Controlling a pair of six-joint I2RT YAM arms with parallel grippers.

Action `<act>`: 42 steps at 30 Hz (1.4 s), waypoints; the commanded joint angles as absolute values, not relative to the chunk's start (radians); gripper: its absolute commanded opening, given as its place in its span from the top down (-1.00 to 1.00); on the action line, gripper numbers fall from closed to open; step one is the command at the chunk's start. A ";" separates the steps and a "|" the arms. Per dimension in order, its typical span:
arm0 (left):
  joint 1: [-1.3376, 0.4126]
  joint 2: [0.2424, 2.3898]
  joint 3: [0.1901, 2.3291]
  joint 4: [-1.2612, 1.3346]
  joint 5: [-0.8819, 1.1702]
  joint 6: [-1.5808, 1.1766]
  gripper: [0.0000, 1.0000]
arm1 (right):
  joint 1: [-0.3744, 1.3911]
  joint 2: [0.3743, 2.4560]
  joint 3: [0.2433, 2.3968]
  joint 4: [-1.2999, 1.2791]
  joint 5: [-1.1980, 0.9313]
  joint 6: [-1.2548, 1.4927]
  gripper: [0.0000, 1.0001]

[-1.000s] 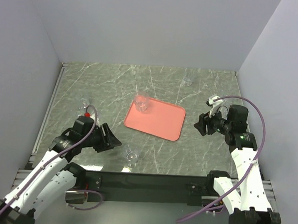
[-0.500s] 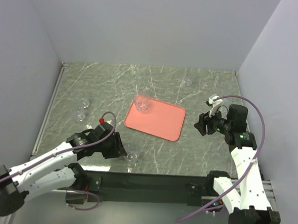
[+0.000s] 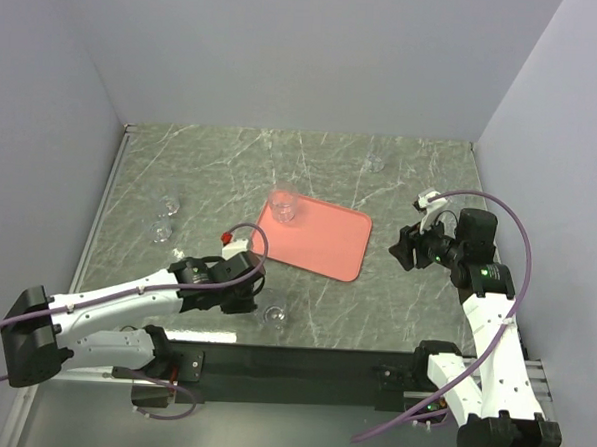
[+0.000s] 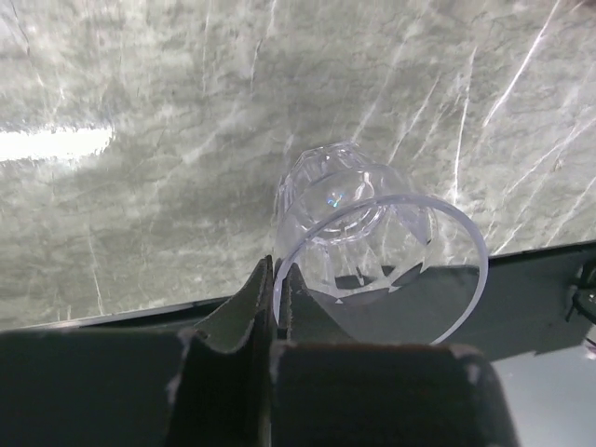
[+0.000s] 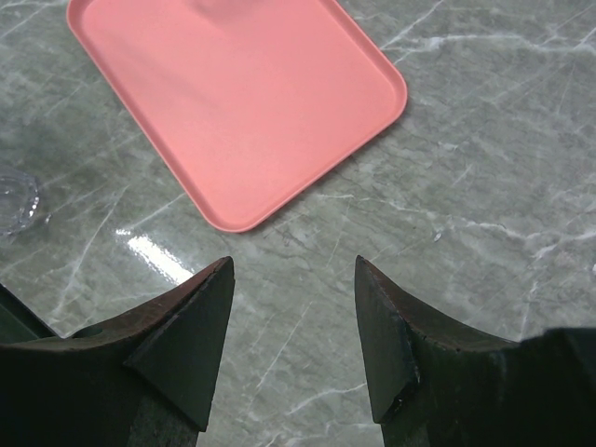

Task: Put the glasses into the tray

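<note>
The salmon-pink tray lies mid-table, and one clear glass stands on its far left corner. Another glass stands near the table's front edge. My left gripper is shut on its rim. In the left wrist view the two fingers pinch the wall of that glass, one inside and one outside. My right gripper hovers open to the right of the tray, nothing between its fingers. In the right wrist view it hangs over bare marble just off the tray's corner.
Two more glasses stand at the left of the table and one at the back right. Grey walls close in the table on three sides. The black mounting rail runs along the near edge.
My left arm has swung right and stretched low toward the front glass, and its jaws have closed on the rim. The right arm has not moved.
</note>
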State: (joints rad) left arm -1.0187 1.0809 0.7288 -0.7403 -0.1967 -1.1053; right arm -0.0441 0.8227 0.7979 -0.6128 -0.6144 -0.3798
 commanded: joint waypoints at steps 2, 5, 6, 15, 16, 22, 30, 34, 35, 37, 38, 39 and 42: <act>-1.048 1.086 0.816 -0.730 -0.310 -1.100 0.99 | -0.054 0.811 0.798 -0.588 -0.620 -0.388 -0.24; -1.048 1.078 0.841 -0.716 -0.334 -1.072 0.99 | -0.055 0.810 0.798 -0.588 -0.618 -0.388 -0.24; -1.048 1.077 0.845 -0.712 -0.354 -1.066 0.99 | -0.057 0.808 0.796 -0.588 -0.618 -0.388 -0.24; -1.017 1.158 0.925 -0.660 -0.422 -0.986 0.99 | -0.058 0.807 0.795 -0.591 -0.630 -0.393 -0.24; -1.008 1.166 0.943 -0.654 -0.423 -0.970 0.99 | -0.058 0.807 0.795 -0.592 -0.630 -0.393 -0.24; -0.922 1.221 1.008 -0.583 -0.396 -0.882 0.99 | -0.058 0.807 0.795 -0.592 -0.632 -0.394 -0.24; -0.819 1.399 1.129 -0.499 -0.279 -0.769 0.99 | -0.060 0.804 0.792 -0.589 -0.629 -0.394 -0.24; -0.805 1.500 1.233 -0.485 -0.265 -0.732 0.99 | -0.058 0.807 0.792 -0.588 -0.627 -0.394 -0.24; -0.799 1.540 1.250 -0.480 -0.265 -0.730 0.99 | -0.060 0.805 0.792 -0.589 -0.627 -0.394 -0.24; -0.796 1.580 1.298 -0.476 -0.265 -0.729 0.99 | -0.058 0.808 0.792 -0.588 -0.626 -0.394 -0.24; -0.793 1.597 1.313 -0.474 -0.267 -0.727 0.99 | -0.058 0.807 0.792 -0.588 -0.626 -0.394 -0.24; -0.792 1.633 1.346 -0.469 -0.267 -0.726 0.99 | -0.058 0.805 0.790 -0.586 -0.624 -0.393 -0.24; -0.781 1.713 1.426 -0.474 -0.256 -0.710 0.99 | -0.061 0.807 0.790 -0.586 -0.626 -0.394 -0.24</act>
State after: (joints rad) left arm -0.7921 1.6688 1.3220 -0.5243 -0.2745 -0.7422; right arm -0.0509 0.8200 0.7929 -0.6128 -0.6182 -0.3843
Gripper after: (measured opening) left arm 0.032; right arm 0.617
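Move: The left hand already pinches the near-left part of a glass's rim; that glass's middle lies about 4 cm to its right and 4 cm below. The tray it is bound for has its middle some 17 cm ahead and 11 cm right, about 8 cm down, with a glass standing in its far-left part, about 24 cm ahead and 5 cm right of the hand. From the right hand the tray's middle is about 5 cm ahead, 22 cm left, 19 cm down. The left arm, its closed fingers keeping their pinch on the rim, lifts the glass off the table and carries it forward towards the tray, some 19 cm out in all, rising about 6 cm while the wrist tips the fingers roughly 15 degrees outward. Once it has its height it runs nearly level and bears off to the right over the tray, to the near-right side of the glass already standing there. ##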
